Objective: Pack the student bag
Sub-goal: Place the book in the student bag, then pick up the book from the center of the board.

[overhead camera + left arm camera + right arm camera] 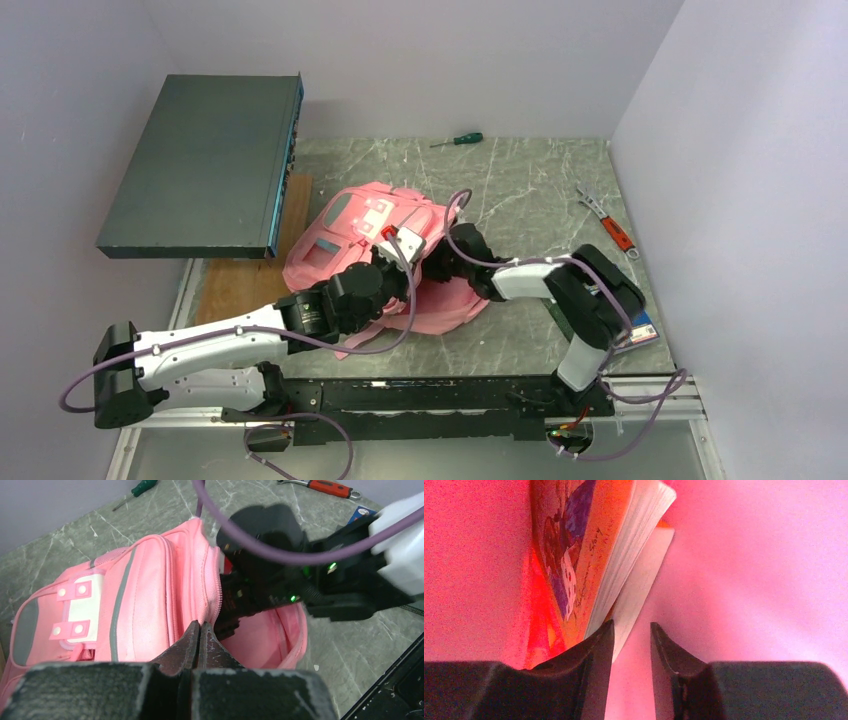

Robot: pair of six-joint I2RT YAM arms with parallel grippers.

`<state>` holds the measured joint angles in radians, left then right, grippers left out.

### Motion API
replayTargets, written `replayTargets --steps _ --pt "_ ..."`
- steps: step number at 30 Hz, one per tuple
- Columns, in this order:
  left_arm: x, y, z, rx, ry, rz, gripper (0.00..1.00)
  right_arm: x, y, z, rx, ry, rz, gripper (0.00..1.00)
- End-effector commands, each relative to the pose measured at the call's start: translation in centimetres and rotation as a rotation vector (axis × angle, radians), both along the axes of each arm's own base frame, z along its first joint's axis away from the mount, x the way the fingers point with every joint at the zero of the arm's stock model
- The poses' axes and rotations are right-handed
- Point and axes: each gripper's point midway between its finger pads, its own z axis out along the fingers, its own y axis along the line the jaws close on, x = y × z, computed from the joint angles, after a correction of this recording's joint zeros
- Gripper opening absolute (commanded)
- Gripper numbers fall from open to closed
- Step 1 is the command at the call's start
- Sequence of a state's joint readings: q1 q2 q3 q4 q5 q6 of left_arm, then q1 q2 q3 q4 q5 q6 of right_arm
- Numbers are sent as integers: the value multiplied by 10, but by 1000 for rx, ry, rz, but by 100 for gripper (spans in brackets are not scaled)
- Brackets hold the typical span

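The student bag (350, 225) lies on the marble table, pink, with grey trim and a white label patch (82, 607). Its main opening (270, 640) gapes toward the arms. My left gripper (201, 625) is shut, its tips pinching the zipper rim, which stands upright. My right arm (520, 275) reaches into the opening, so its gripper is hidden in the top view. Inside, against the pink lining, my right gripper (632, 624) is open. A book (594, 555) with an orange cover and white pages leans just ahead, its corner beside the left finger, not between the jaws.
A dark grey flat case (200, 170) stands raised at the back left above a wooden board (250, 285). A green-handled screwdriver (458, 140) lies at the back. A red-handled tool (610, 225) lies at the right. A blue item (642, 331) sits by the right arm's base.
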<state>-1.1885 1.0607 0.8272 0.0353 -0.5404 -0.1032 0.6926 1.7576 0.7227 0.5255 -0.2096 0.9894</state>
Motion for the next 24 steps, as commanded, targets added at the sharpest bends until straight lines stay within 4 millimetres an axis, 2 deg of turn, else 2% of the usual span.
replayTargets --steps 1,4,5,6,9,11,16,17,19,20,21,22,24 --pt "3 6 29 -131 -48 56 0 -15 -45 12 -173 28 3 37" --pt "7 4 22 -106 -48 73 0 -49 -82 11 -302 57 23 45" --pt "8 3 21 -102 -46 76 0 -57 -93 17 -326 44 18 49" --pt "9 2 19 -96 -44 79 0 -64 -102 31 -323 5 16 53" --pt "8 -1 12 -81 -31 70 0 -74 -128 55 -370 -49 -17 65" --pt "6 -4 7 -64 -17 53 0 -72 -153 63 -426 -48 -87 70" --pt "2 -11 -10 -1 39 21 0 -58 -236 63 -535 34 -357 76" --pt "1 -13 -12 7 49 10 0 -57 -255 61 -555 66 -437 79" --pt "-3 -19 -13 11 66 -21 0 -58 -298 57 -600 141 -636 94" --pt "-5 -22 -15 18 80 -38 0 -58 -318 56 -612 166 -727 98" --pt "-9 -26 -16 19 93 -62 0 -57 -337 55 -611 187 -812 99" --pt "-12 -30 -17 20 107 -85 0 -58 -365 53 -602 222 -929 99" --pt "-20 -42 -24 33 153 -145 0 -60 -400 49 -546 271 -1068 99"
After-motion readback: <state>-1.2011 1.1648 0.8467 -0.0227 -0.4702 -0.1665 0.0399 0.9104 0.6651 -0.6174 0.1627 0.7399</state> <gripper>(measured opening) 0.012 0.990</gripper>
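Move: My right hand is inside the student bag, the packed storybook some 4 cm ahead and 5 cm left of its fingers. Its next target, the blue book, lies about 44 cm to its right, 14 cm back and 4 cm lower, on the green book, whose middle is some 8 cm left of the blue one's. My left hand holds the bag's flap edge; the bag opening is about 9 cm to its right, 3 cm back and 15 cm below. I draw my right hand out of the bag, first rightward, up about 8 cm and a little back, then sweep right towards the blue book, some 33 cm across in all, sinking slightly. Its fingers spread from partly open to fully open as the hand swings clockwise and its fingertips tip down. My left hand keeps the flap edge pinched and eases it down about 4 cm and slightly right. ##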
